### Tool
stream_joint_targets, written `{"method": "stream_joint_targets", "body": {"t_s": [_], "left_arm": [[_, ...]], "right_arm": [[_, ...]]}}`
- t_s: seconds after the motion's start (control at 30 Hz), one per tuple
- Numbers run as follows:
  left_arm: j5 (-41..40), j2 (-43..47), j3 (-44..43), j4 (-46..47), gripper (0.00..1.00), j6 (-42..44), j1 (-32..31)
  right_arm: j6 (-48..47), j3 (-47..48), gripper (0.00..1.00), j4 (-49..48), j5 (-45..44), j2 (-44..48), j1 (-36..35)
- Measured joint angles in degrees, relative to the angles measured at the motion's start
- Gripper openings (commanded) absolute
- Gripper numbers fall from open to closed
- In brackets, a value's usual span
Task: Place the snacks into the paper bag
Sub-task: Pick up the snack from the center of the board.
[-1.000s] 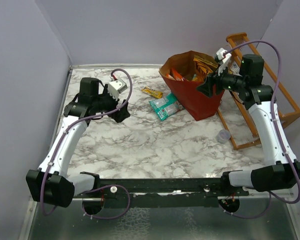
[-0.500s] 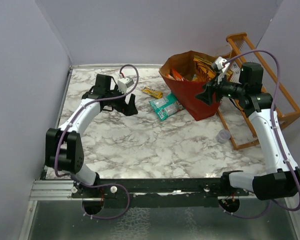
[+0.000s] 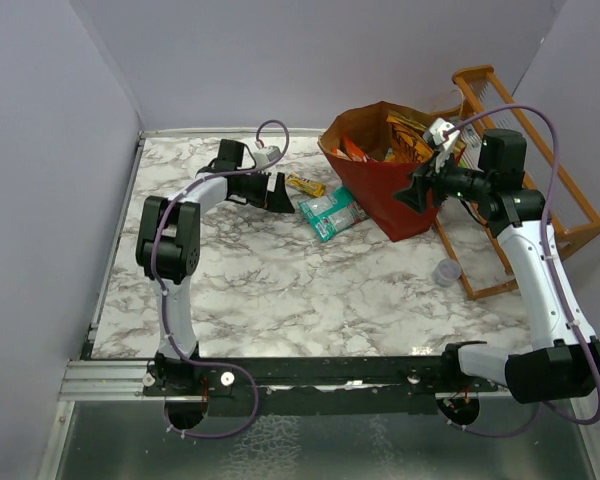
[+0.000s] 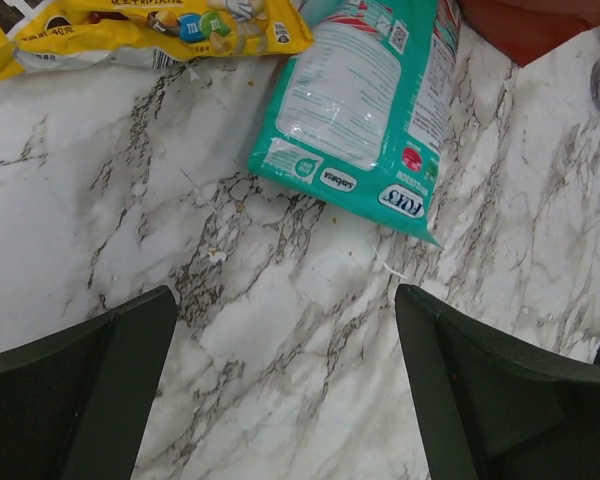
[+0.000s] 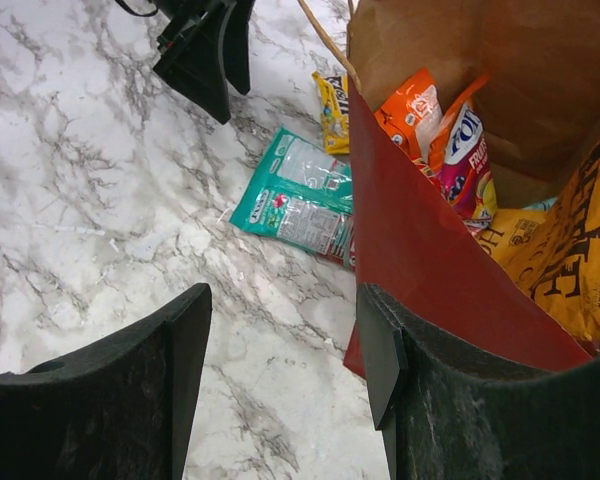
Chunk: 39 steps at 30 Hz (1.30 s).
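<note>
The red paper bag (image 3: 395, 200) stands at the back right with its brown inside (image 5: 540, 60) showing. Several snacks fill it, among them an orange packet (image 5: 410, 105), a pink pouch (image 5: 467, 170) and a tan chip bag (image 5: 565, 250). A yellow candy packet (image 3: 305, 184) (image 4: 130, 30) and a teal pouch (image 3: 330, 213) (image 4: 365, 95) lie flat on the marble left of the bag. My left gripper (image 3: 276, 192) (image 4: 285, 385) hovers open just short of both, with nothing in it. My right gripper (image 3: 417, 190) (image 5: 280, 370) is open beside the bag's red outer wall, bare marble between its fingers.
An orange wooden rack (image 3: 540, 190) leans at the far right behind the right arm. A small clear cup (image 3: 447, 272) stands on the marble table (image 3: 310, 290) near the rack's foot. Purple walls close the left, back and right sides.
My left arm has stretched forward and to the right, bringing its gripper close to the yellow packet and teal pouch, and its jaws have widened slightly. The right arm has hardly moved.
</note>
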<state>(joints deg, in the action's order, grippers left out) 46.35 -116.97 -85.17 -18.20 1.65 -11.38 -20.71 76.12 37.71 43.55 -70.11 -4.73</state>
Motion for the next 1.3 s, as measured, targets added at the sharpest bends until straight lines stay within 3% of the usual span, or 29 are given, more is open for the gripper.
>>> {"method": "stream_joint_targets", "body": {"t_s": [0.23, 0.77, 1.0, 1.23, 1.3], "left_arm": [[4.2, -9.0, -6.1, 2.7, 0.86, -4.5, -0.4], [8.4, -17.3, -13.4, 6.3, 0.49, -9.6, -3.6], [10.0, -17.9, -13.4, 8.5, 0.3, -11.1, -4.2], [11.0, -18.0, -13.4, 9.2, 0.01, -11.6, -4.5], [11.4, -18.0, -13.3, 9.1, 0.0, -11.2, -4.5]], "right_arm": [[-1.1, -0.8, 0.6, 0.0, -0.9, -0.1, 0.6], [-2.1, -1.0, 0.6, 0.0, -1.8, -2.6, 1.0], [-2.1, -1.2, 0.6, 0.0, -1.8, -2.6, 1.0], [-2.1, -1.7, 0.6, -0.1, -1.7, -2.6, 1.1], [-2.1, -2.1, 0.6, -0.1, -1.7, -2.4, 1.1]]}}
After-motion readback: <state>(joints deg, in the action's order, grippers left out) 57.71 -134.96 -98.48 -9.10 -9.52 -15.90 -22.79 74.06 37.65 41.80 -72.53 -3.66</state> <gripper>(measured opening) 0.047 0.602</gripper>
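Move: The teal snack lies to the left hand's right, its middle about 15 cm away, level ahead and some 4 cm lower. The yellow M&M's bag is roughly 8 cm ahead and 7 cm right of the hand, on the table too; the red paper bag stands about 35 cm right and 4 cm ahead. From the right hand, the teal snack lies some 12 cm ahead, 16 cm left and 24 cm below. The left hand slides right about 7 cm, sinking some 4 cm, and pinches the teal snack's near left corner shut. ##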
